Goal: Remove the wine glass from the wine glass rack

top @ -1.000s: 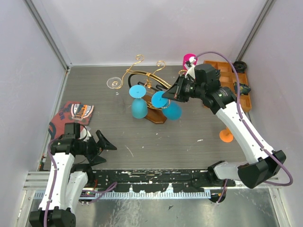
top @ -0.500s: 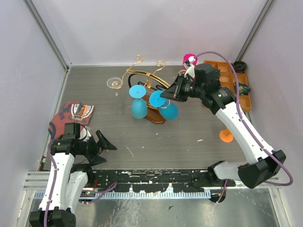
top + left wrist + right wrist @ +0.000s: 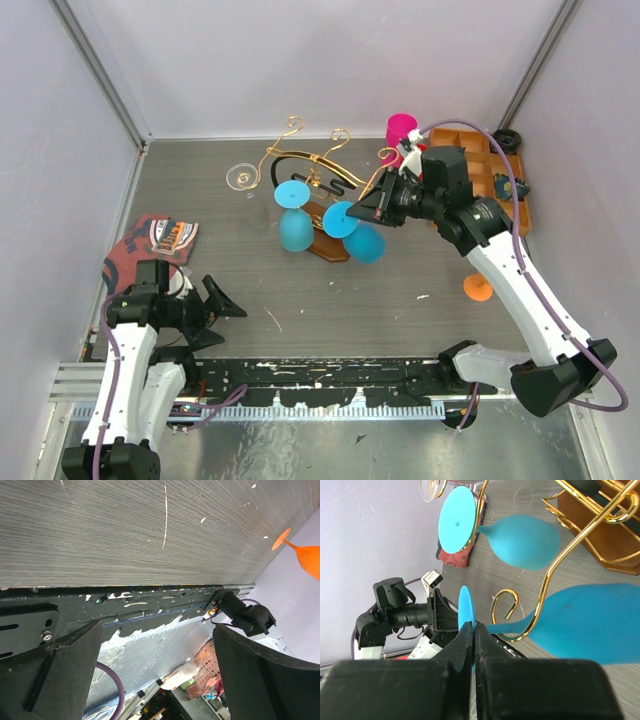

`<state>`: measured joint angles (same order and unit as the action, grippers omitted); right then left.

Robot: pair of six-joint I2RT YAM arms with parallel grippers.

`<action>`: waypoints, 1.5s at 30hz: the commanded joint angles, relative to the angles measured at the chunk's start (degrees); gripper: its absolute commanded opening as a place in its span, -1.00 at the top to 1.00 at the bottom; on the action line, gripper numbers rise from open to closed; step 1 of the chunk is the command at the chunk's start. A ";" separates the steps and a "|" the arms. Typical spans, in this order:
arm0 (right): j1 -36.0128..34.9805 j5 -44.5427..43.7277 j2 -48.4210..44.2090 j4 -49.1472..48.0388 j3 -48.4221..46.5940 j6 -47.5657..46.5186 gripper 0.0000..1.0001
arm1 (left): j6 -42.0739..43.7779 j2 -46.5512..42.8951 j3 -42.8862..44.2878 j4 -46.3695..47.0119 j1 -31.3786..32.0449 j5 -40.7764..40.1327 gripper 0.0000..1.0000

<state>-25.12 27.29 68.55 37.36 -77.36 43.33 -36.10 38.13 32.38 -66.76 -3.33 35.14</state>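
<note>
The wine glass rack (image 3: 318,172) is a gold wire frame on a brown wooden base (image 3: 329,245) at mid table. My right gripper (image 3: 364,211) is shut on the flat foot of a blue wine glass (image 3: 366,242) that hangs bowl-down. In the right wrist view the jaws (image 3: 472,626) pinch the foot's edge. The glass's stem (image 3: 510,627) sits in the curled end of a gold scroll arm (image 3: 546,587). A second blue glass (image 3: 294,230) hangs on the rack's left side and also shows in the right wrist view (image 3: 520,539). My left gripper (image 3: 226,306) is open and empty near the table's front left.
A clear glass (image 3: 240,177) hangs at the rack's far left. A pink glass (image 3: 402,128) stands behind my right wrist. An orange compartment tray (image 3: 484,160) lies at the back right. An orange glass (image 3: 478,287) stands on the table at the right. A patterned cloth (image 3: 160,238) lies at the left.
My right gripper has drawn the blue glass slightly toward the near right, along the scroll arm. The left arm has not moved.
</note>
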 commanded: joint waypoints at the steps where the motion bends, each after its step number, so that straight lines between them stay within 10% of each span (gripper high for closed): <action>1: -0.35 0.84 -2.81 0.17 0.41 -0.16 0.98 | 0.31 -0.55 0.20 -2.54 -0.02 0.11 -0.96; 45: -0.95 -3.52 6.12 -11.51 -3.46 4.90 0.98 | -3.81 -6.40 -2.92 5.55 -0.03 -6.50 -0.96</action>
<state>-24.08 20.62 74.22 31.29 -76.53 47.18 -40.86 32.08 30.52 -60.97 -3.33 28.05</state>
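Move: The right blue glass is already pinched by its foot in the right fingers and hangs tilted, its middle about 8 cm below the hand, some 2 cm to its right and level ahead. The gold hook around its stem lies roughly 4 cm below and 1 cm left, level ahead. The other blue glass hangs 4 cm ahead, 11 cm left and 7 cm below, the clear glass 8 cm ahead and 24 cm left, 7 cm below. From the left hand the held glass is about 15 cm ahead, 29 cm right and 13 cm above. The blue glass stays pinched by its foot while the right hand works its stem at the gold hook: first about 2.5 cm to the right, turning some 10 degrees clockwise, then forward about 5 cm, swinging back left and dipping 2 cm. The empty, open left hand drifts some 3 cm forward and left above the near table edge, away from the task. ##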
